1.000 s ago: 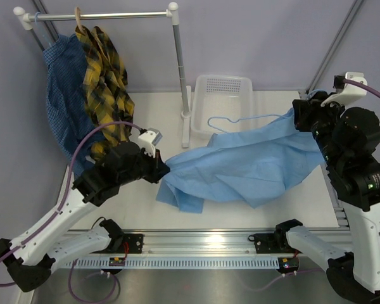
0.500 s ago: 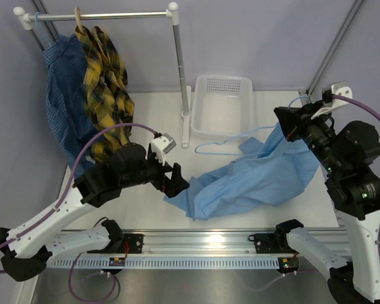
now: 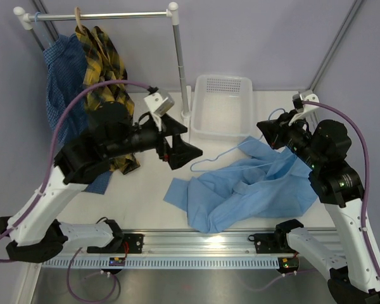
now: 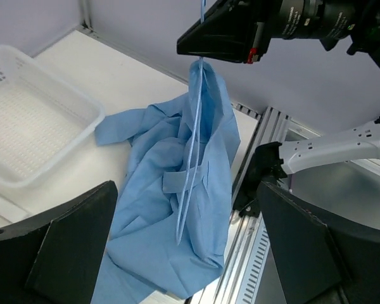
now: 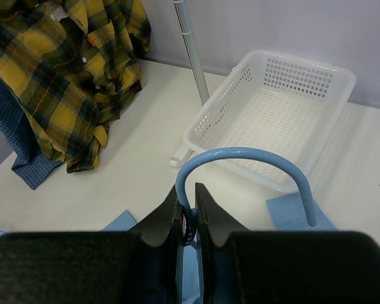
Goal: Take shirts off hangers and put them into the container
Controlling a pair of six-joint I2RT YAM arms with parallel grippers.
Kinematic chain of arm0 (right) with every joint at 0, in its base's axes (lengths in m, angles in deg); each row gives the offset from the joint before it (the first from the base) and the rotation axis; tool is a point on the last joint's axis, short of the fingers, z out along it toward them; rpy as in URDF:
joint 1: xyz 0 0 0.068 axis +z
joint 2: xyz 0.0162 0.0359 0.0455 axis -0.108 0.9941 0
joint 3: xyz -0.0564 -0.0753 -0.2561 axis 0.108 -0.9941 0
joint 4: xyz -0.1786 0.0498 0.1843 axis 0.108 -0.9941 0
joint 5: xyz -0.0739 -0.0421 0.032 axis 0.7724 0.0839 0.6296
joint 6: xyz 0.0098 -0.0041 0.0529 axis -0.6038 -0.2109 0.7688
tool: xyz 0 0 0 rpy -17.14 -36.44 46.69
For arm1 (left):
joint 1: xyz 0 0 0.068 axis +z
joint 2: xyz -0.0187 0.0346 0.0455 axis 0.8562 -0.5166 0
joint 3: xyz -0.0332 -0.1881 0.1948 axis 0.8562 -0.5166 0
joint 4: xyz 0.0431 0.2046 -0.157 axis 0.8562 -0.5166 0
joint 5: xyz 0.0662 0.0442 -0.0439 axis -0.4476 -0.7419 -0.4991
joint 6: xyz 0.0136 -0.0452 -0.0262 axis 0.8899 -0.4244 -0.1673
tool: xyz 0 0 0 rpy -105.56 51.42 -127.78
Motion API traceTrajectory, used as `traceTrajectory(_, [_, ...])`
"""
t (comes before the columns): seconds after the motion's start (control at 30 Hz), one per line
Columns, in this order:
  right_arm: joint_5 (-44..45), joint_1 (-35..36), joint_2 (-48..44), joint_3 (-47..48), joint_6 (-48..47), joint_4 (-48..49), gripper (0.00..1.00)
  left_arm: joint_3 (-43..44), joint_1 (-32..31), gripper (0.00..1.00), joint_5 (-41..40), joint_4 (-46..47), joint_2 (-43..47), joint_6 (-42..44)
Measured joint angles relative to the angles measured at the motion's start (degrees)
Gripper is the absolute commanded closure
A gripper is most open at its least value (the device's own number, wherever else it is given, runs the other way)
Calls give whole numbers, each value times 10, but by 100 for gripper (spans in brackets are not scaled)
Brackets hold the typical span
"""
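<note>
The light blue shirt [image 3: 240, 190] lies crumpled on the table, one end drawn up toward my right gripper [image 3: 270, 132]. That gripper is shut on the hook of a light-blue wire hanger [image 5: 247, 155]. The hanger's wire frame [image 3: 210, 158] hangs down across the shirt [image 4: 171, 209]. My left gripper [image 3: 193, 142] is open and lifted above the table left of the shirt, with nothing between its fingers [image 4: 69, 247]. The white container [image 3: 221, 104] stands behind the shirt. The yellow plaid shirt [image 3: 104, 63] and the dark blue shirt [image 3: 60, 82] hang on the rail at back left.
The rack's white upright pole [image 3: 180, 63] and foot stand just left of the container [image 5: 285, 114]. The plaid shirt [image 5: 69, 69] hangs down to the table. The aluminium rail [image 3: 209, 240] runs along the near edge.
My left gripper opened, let go of the light blue shirt, and rose. The shirt slumped onto the table. My right gripper moved left with the hanger.
</note>
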Motion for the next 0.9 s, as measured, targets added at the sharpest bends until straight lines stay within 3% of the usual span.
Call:
traceTrajectory(0.13, [-10,0,0,0,0,16,100,13,-8,1,19,-3,-84,0])
traceTrajectory(0.37, [-19,0,5,0,-1,24,100,13,-19,20,26,-33,-189,1])
traceTrajectory(0.7, [-28,0,16,0,-2,33,100,17,-27,66,39,-33,-191,0])
traceTrajectory(0.8, [-28,0,19,1,-2,37,100,17,-29,81,44,-33,-191,2])
traceTrajectory(0.87, [-28,0,21,1,-2,41,100,17,-30,98,45,-33,-191,1])
traceTrajectory(0.9, [-28,0,23,1,-2,43,100,17,-31,100,50,-32,-191,6])
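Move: The blue hanger's left end lies about 3 cm ahead of the open left hand, 8 cm to its right and 11 cm below. The bunched blue shirt lies on the table some 5 cm ahead of that hand, 22 cm right and 40 cm below; the container is roughly 40 cm ahead, 13 cm right and 38 cm below. From the right hand, holding the hook end, the hanger's left end is about 8 cm back, 17 cm left and 6 cm lower. Left hand drops about 11 cm and rightward 8 cm, then pinches the hanger's left end; right keeps hold. ##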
